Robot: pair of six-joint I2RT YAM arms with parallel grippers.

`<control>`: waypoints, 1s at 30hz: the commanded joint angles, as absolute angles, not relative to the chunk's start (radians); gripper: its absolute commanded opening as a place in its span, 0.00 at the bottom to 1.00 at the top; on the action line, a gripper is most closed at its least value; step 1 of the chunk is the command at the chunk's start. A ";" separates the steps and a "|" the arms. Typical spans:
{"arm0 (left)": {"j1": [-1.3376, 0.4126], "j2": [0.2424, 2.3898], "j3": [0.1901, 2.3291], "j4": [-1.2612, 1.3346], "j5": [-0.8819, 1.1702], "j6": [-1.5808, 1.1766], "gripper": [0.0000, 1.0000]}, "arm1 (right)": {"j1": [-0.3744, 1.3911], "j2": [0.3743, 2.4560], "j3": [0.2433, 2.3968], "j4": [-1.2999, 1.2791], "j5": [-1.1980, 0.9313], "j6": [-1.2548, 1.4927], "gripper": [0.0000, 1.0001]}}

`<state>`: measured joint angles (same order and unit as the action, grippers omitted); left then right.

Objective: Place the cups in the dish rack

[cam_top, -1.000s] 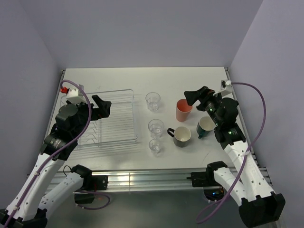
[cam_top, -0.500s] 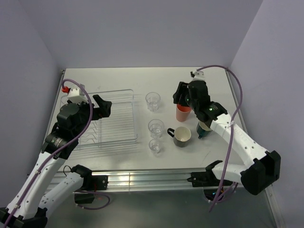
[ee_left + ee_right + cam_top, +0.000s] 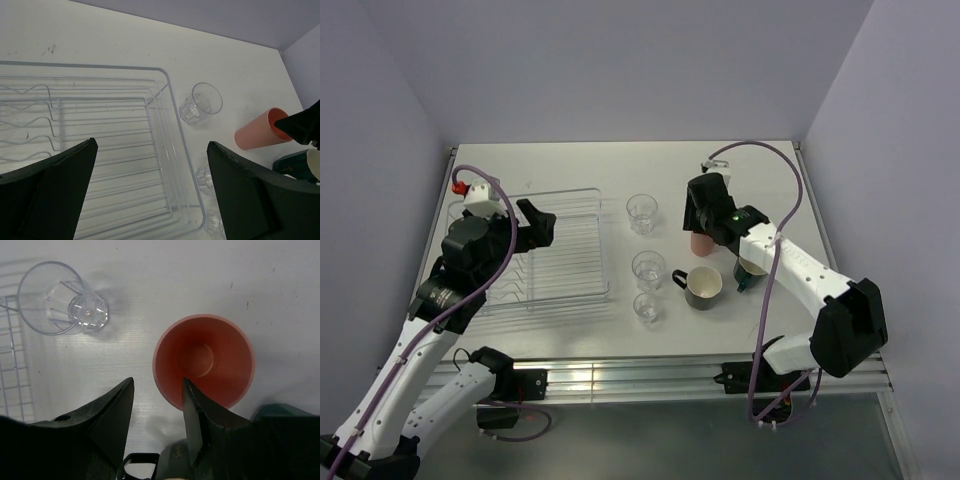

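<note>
The tall salmon cup [image 3: 204, 360] stands upright on the table, right of the rack. My right gripper [image 3: 157, 385] hangs over it, open and partly narrowed. One finger [image 3: 197, 415] reaches inside the rim and the other [image 3: 107, 415] stays outside with a gap. From above, the right gripper [image 3: 700, 208] covers most of the salmon cup [image 3: 701, 242]. Three clear tumblers [image 3: 641, 212] [image 3: 648, 268] [image 3: 646, 306] stand beside the dish rack [image 3: 565, 292]. A black mug [image 3: 703, 288] and a green mug [image 3: 750, 272] sit nearby. My left gripper [image 3: 538, 225] hovers wide open over the rack [image 3: 170, 100].
The side walls close in on the table at left and right. The green mug [image 3: 280, 412] and the black mug's handle [image 3: 140, 465] sit close under the right wrist. A clear tumbler [image 3: 60, 300] stands left of the salmon cup.
My right arm has swung left and come over the salmon cup, its jaws narrowing around the cup's wall. The left arm has not moved.
</note>
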<state>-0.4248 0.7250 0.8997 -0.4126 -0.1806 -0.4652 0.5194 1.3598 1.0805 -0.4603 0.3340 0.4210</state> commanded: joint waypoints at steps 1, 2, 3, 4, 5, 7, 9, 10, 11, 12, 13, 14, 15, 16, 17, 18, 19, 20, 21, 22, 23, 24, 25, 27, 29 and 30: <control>-0.420 0.729 0.928 -0.394 -0.183 -0.459 0.99 | 0.525 1.397 1.144 -0.449 0.379 0.405 0.50; -0.420 0.730 0.928 -0.397 -0.183 -0.459 0.99 | 0.525 1.420 1.147 -0.446 0.376 0.402 0.50; -0.420 0.732 0.928 -0.396 -0.183 -0.460 0.99 | 0.525 1.433 1.150 -0.443 0.373 0.402 0.50; -0.420 0.730 0.928 -0.397 -0.184 -0.460 0.99 | 0.525 1.443 1.161 -0.443 0.368 0.402 0.50; -0.420 0.733 0.928 -0.396 -0.184 -0.460 0.99 | 0.525 1.466 1.164 -0.445 0.368 0.403 0.49; -0.420 0.733 0.928 -0.397 -0.186 -0.459 0.99 | 0.525 1.498 1.180 -0.456 0.371 0.405 0.48; -0.420 0.733 0.928 -0.397 -0.186 -0.459 0.99 | 0.526 1.512 1.187 -0.466 0.382 0.405 0.47; -0.420 0.735 0.928 -0.397 -0.184 -0.459 0.99 | 0.526 1.522 1.192 -0.468 0.387 0.406 0.46; -0.420 0.736 0.928 -0.397 -0.184 -0.459 0.99 | 0.525 1.525 1.193 -0.469 0.390 0.407 0.45; -0.420 0.738 0.928 -0.396 -0.183 -0.459 0.99 | 0.525 1.529 1.193 -0.472 0.393 0.405 0.45; -0.420 0.738 0.928 -0.397 -0.183 -0.459 0.99 | 0.526 1.540 1.200 -0.476 0.391 0.403 0.44; -0.420 0.741 0.928 -0.397 -0.181 -0.459 0.99 | 0.525 1.546 1.201 -0.479 0.391 0.402 0.43; -0.420 0.742 0.928 -0.397 -0.181 -0.460 0.99 | 0.525 1.551 1.203 -0.485 0.391 0.402 0.43; -0.420 0.744 0.930 -0.399 -0.181 -0.460 0.99 | 0.525 1.558 1.206 -0.488 0.394 0.400 0.43; -0.420 0.744 0.930 -0.397 -0.181 -0.460 0.99 | 0.525 1.562 1.207 -0.489 0.397 0.402 0.42; -0.420 0.744 0.930 -0.397 -0.181 -0.460 0.99 | 0.523 1.563 1.209 -0.491 0.400 0.402 0.42; -0.420 0.744 0.930 -0.397 -0.181 -0.460 0.99 | 0.525 1.568 1.212 -0.492 0.403 0.399 0.41; -0.420 0.744 0.928 -0.399 -0.181 -0.460 0.99 | 0.523 1.571 1.213 -0.494 0.403 0.397 0.41; -0.420 0.744 0.930 -0.399 -0.181 -0.460 0.99 | 0.525 1.577 1.219 -0.503 0.403 0.394 0.39; -0.420 0.747 0.930 -0.397 -0.181 -0.462 0.99 | 0.523 1.588 1.227 -0.508 0.402 0.391 0.34; -0.420 0.747 0.930 -0.397 -0.179 -0.460 0.99 | 0.523 1.592 1.230 -0.511 0.403 0.390 0.31; -0.420 0.747 0.930 -0.399 -0.179 -0.460 0.99 | 0.525 1.594 1.232 -0.515 0.405 0.391 0.29; -0.420 0.747 0.930 -0.397 -0.179 -0.462 0.99 | 0.525 1.601 1.235 -0.515 0.405 0.388 0.24; -0.420 0.749 0.931 -0.399 -0.178 -0.462 0.99 | 0.523 1.605 1.236 -0.522 0.405 0.388 0.16; -0.420 0.750 0.931 -0.396 -0.176 -0.463 0.99 | 0.523 1.605 1.236 -0.525 0.405 0.385 0.10; -0.420 0.752 0.933 -0.393 -0.173 -0.465 0.99 | 0.523 1.602 1.238 -0.531 0.410 0.385 0.02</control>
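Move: The right hand, half open above the red cup's left rim, has the cup's middle about 9 cm below, 3 cm ahead and 4 cm to its right. From this hand, the far glass stands some 9 cm ahead and 11 cm left, the black-handled mug about 9 cm back and 3 cm right, and the teal mug roughly 4 cm back and 15 cm right, all around 10 cm down. From the idle left hand, the red cup lies some 34 cm right, 10 cm ahead and 21 cm below. The right hand sinks about 5 cm and slides some 2.5 cm forward onto the left side of the red cup's rim, its fingers tipping down and its left side dropping slightly, about 10 degrees in all. Most of the descent comes early; it then nearly halts while the half-open fingers close almost shut, one inside the cup and one outside, and pinch the thin left wall near the rim. ##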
